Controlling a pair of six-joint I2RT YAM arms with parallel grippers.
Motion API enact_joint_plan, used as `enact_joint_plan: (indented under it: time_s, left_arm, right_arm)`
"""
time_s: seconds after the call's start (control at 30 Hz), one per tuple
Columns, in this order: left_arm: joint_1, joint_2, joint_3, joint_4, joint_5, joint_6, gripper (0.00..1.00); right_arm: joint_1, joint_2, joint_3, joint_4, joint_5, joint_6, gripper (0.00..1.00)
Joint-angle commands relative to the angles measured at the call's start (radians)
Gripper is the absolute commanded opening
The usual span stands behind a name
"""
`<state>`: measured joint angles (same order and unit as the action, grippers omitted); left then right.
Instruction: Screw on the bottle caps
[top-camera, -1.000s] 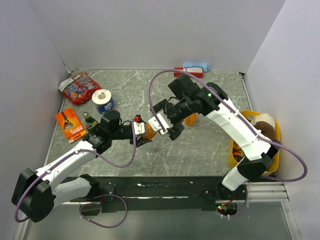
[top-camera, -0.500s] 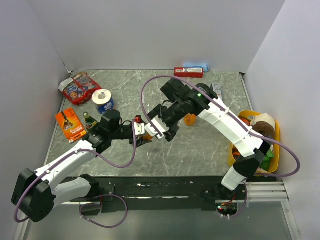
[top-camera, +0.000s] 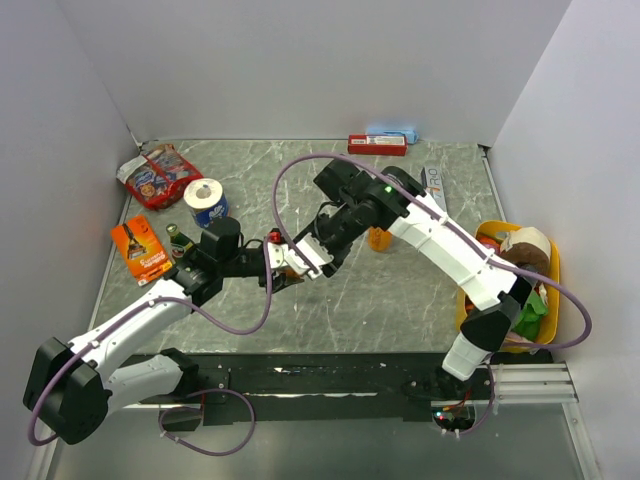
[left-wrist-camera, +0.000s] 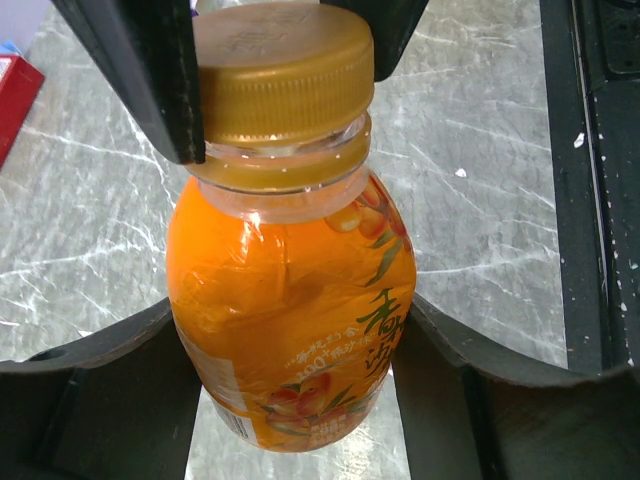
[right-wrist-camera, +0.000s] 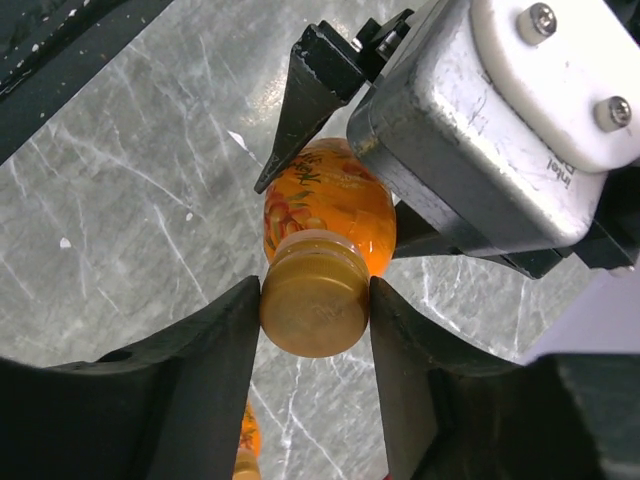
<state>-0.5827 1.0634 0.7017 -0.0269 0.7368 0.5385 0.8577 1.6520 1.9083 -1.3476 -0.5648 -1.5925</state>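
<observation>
My left gripper (left-wrist-camera: 295, 385) is shut on an orange bottle (left-wrist-camera: 290, 290), which it holds off the table near the middle. The left gripper (top-camera: 274, 262) points right in the top view. A dull orange bottle cap (left-wrist-camera: 282, 70) sits on the bottle's neck. My right gripper (right-wrist-camera: 315, 305) is shut on that cap (right-wrist-camera: 315, 312), one dark finger (left-wrist-camera: 140, 70) on each side. In the top view the right gripper (top-camera: 303, 258) meets the held bottle (top-camera: 284, 258) from the right. A second orange bottle (top-camera: 378, 238) stands on the table behind the right arm, partly hidden.
At the left lie a toilet-paper roll (top-camera: 206, 202), a dark green bottle (top-camera: 180, 240), an orange packet (top-camera: 142, 250) and a snack bag (top-camera: 155, 174). A red box (top-camera: 377, 144) lies at the back edge. A yellow basket (top-camera: 551, 262) of items stands at the right.
My right gripper has moved left to the held bottle and shut on its cap. The left arm and the bottle have stayed in place.
</observation>
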Motion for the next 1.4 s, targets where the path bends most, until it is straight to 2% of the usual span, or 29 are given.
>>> enact_joint_plan:
  time_s: [0.0, 0.07, 0.17, 0.3, 0.37, 0.5, 0.63, 0.73, 0.87, 0.93, 0.97, 1.03, 1.23, 1.37]
  left_arm:
    - [0.003, -0.011, 0.038, 0.047, 0.03, 0.002, 0.01]
    - [0.001, -0.013, 0.03, 0.082, 0.012, -0.044, 0.01]
    - [0.003, -0.02, 0.013, 0.148, -0.051, -0.157, 0.01]
    - [0.003, -0.028, -0.013, 0.292, -0.186, -0.305, 0.01]
    - [0.003, -0.023, -0.011, 0.308, -0.241, -0.356, 0.01]
    - [0.001, -0.016, -0.018, 0.335, -0.368, -0.394, 0.01]
    - [0.001, 0.004, -0.01, 0.334, -0.398, -0.41, 0.01]
    - [0.001, 0.015, -0.016, 0.328, -0.396, -0.405, 0.01]
    - [0.001, 0.014, -0.031, 0.303, -0.373, -0.382, 0.01]
    - [0.003, 0.012, -0.041, 0.292, -0.338, -0.364, 0.01]
    - [0.003, 0.01, -0.042, 0.285, -0.32, -0.356, 0.01]
    - [0.004, 0.009, -0.045, 0.257, -0.291, -0.344, 0.01]
    - [0.011, 0.007, -0.016, 0.144, -0.105, -0.211, 0.01]
    - [0.012, 0.012, 0.024, 0.035, 0.024, -0.083, 0.01]
  right_arm:
    - [0.007, 0.017, 0.025, -0.09, 0.011, 0.041, 0.48]
    - [0.004, 0.017, 0.006, -0.033, 0.016, 0.09, 0.45]
    - [-0.023, 0.037, 0.023, 0.03, -0.013, 0.254, 0.4]
    - [-0.057, 0.12, 0.119, 0.004, -0.067, 0.548, 0.33]
    - [-0.077, 0.153, 0.147, 0.024, -0.081, 0.678, 0.31]
    - [-0.106, 0.212, 0.184, 0.027, -0.092, 1.007, 0.27]
    - [-0.134, 0.244, 0.146, 0.077, -0.054, 1.238, 0.27]
    - [-0.135, 0.235, 0.156, 0.077, -0.047, 1.241, 0.37]
    - [-0.173, 0.197, 0.204, 0.064, -0.06, 1.146, 0.67]
    - [-0.218, 0.158, 0.212, 0.064, -0.112, 1.122, 0.76]
    - [-0.23, 0.144, 0.212, 0.067, -0.119, 1.099, 0.88]
    - [-0.267, 0.109, 0.209, 0.056, -0.142, 1.068, 0.99]
    - [-0.301, -0.019, 0.112, 0.048, -0.168, 0.844, 0.99]
    - [-0.293, -0.08, 0.064, 0.068, -0.19, 0.575, 0.97]
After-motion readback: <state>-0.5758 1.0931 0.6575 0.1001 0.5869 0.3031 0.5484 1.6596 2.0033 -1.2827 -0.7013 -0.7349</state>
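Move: The gold cap on the tilted orange bottle is right between the right fingertips. From the left hand, which holds the bottle body, the cap is about 4 cm right, 2 cm forward and 5 cm above. The other orange bottle stands some 10 cm ahead, 16 cm right and 18 cm below the right hand, with the red box about 23 cm beyond it. The paper roll is roughly 17 cm ahead and 17 cm left of the left hand, 10 cm lower. Pinching the cap, the right fingers twist it clockwise some 65 degrees about their own pointing line, sweeping forward about 6 cm and slightly down. The left hand keeps its grip on the bottle, swings forward and counter-clockwise about 20 degrees, then starts back. The right fingers open wide, let go and retreat right and up, about 6 cm each way, the wrist beginning to unwind. ##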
